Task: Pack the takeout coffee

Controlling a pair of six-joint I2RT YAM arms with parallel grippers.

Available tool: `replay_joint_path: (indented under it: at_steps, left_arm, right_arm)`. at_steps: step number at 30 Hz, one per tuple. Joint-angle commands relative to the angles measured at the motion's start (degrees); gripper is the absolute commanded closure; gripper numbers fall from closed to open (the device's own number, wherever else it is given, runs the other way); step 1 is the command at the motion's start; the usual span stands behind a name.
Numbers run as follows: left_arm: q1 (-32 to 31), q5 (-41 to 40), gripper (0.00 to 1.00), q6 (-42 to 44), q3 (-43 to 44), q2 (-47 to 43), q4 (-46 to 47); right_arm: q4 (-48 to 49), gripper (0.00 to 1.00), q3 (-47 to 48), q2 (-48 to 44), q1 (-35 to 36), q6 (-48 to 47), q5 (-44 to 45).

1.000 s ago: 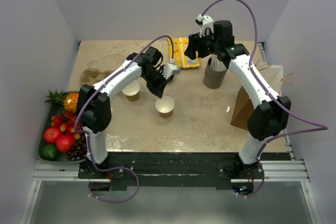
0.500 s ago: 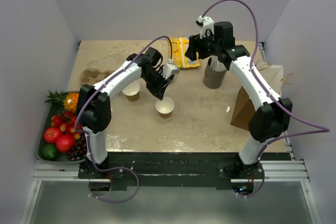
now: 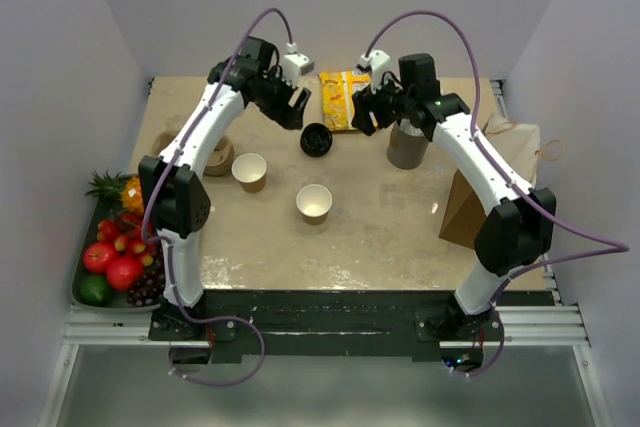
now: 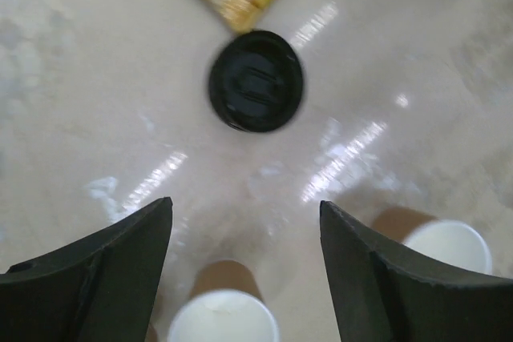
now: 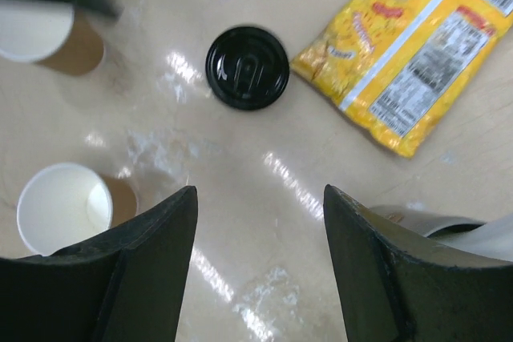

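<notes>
Two kraft-brown paper cups stand open and lidless: one (image 3: 249, 171) left of centre, the other (image 3: 314, 203) mid-table. One black lid (image 3: 316, 139) lies flat behind them, beside the snack bag. My left gripper (image 3: 291, 107) hovers open just left of and behind the lid. In the left wrist view the lid (image 4: 256, 81) lies ahead of the open fingers (image 4: 120, 270), with the cups (image 4: 223, 322) (image 4: 447, 244) below. My right gripper (image 3: 363, 115) hangs open to the lid's right; its view shows the lid (image 5: 247, 67) and both cups (image 5: 36, 30) (image 5: 60, 207).
A yellow snack bag (image 3: 342, 99) lies at the back centre. A taller grey cup (image 3: 407, 145) stands under the right arm. A brown paper bag (image 3: 468, 202) stands at the right edge. A cardboard carrier (image 3: 212, 153) shows behind the left arm. A fruit tray (image 3: 84, 295) sits far left.
My left gripper has opened, risen from above the middle cup and swung to the back. The black lid now shows on the table. The right gripper has shifted slightly toward the front.
</notes>
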Motion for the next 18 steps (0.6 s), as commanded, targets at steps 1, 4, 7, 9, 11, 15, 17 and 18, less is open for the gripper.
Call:
replay_joint_path:
  at_steps: [1,4,7,9,11,15,17,18]
  left_arm:
    - [3.39,-5.96,0.21,-4.85,10.28,8.81,5.04]
    - [3.57,-6.32,0.25,-5.21,11.36,10.84,10.47]
    - [3.48,-5.09,0.35,-5.82,9.42,11.71,16.20]
    - [3.48,-4.65,0.39,-6.70,8.72,12.85,17.87]
    - [3.48,-3.86,0.42,-8.19,7.84,13.30,19.19]
    - [2.87,-2.80,0.46,-9.34,4.85,13.48,21.04]
    - [1.99,-2.71,0.45,-8.73,4.41,13.74,20.95]
    - [1.64,-2.62,0.44,-8.38,4.15,14.00,20.78]
  right_arm:
    - [-3.22,0.32,-4.81,-5.38,0.82,-6.49,-0.30]
    - [-3.31,0.32,-7.28,-6.78,0.73,-6.67,0.49]
    - [-4.27,0.32,-8.43,-7.58,0.73,-7.72,1.98]
    - [-5.41,0.32,-8.52,-7.58,0.82,-8.25,2.43]
    - [-5.85,0.32,-8.43,-7.40,0.73,-8.60,2.69]
    - [-6.29,0.32,-8.08,-6.70,0.82,-8.60,3.40]
    - [-6.47,0.32,-8.17,-6.17,0.73,-8.95,3.48]
    - [-6.21,0.32,-8.34,-5.91,0.73,-9.04,3.48]
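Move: The black lid lies about 5 cm ahead of the empty left hand, 6 cm to its right and 16 cm below. From that hand, the yellow bag is some 17 cm ahead and 14 cm right; the nearer paper cup is 15 cm back and 6 cm right, the other cup 7 cm back and 10 cm left. From the right hand, the lid is about 5 cm ahead, 9 cm left and 21 cm below. Left hand reaches 10 cm forward past the lid, sinking 5 cm, fingers part-closing; right backs off and down. ##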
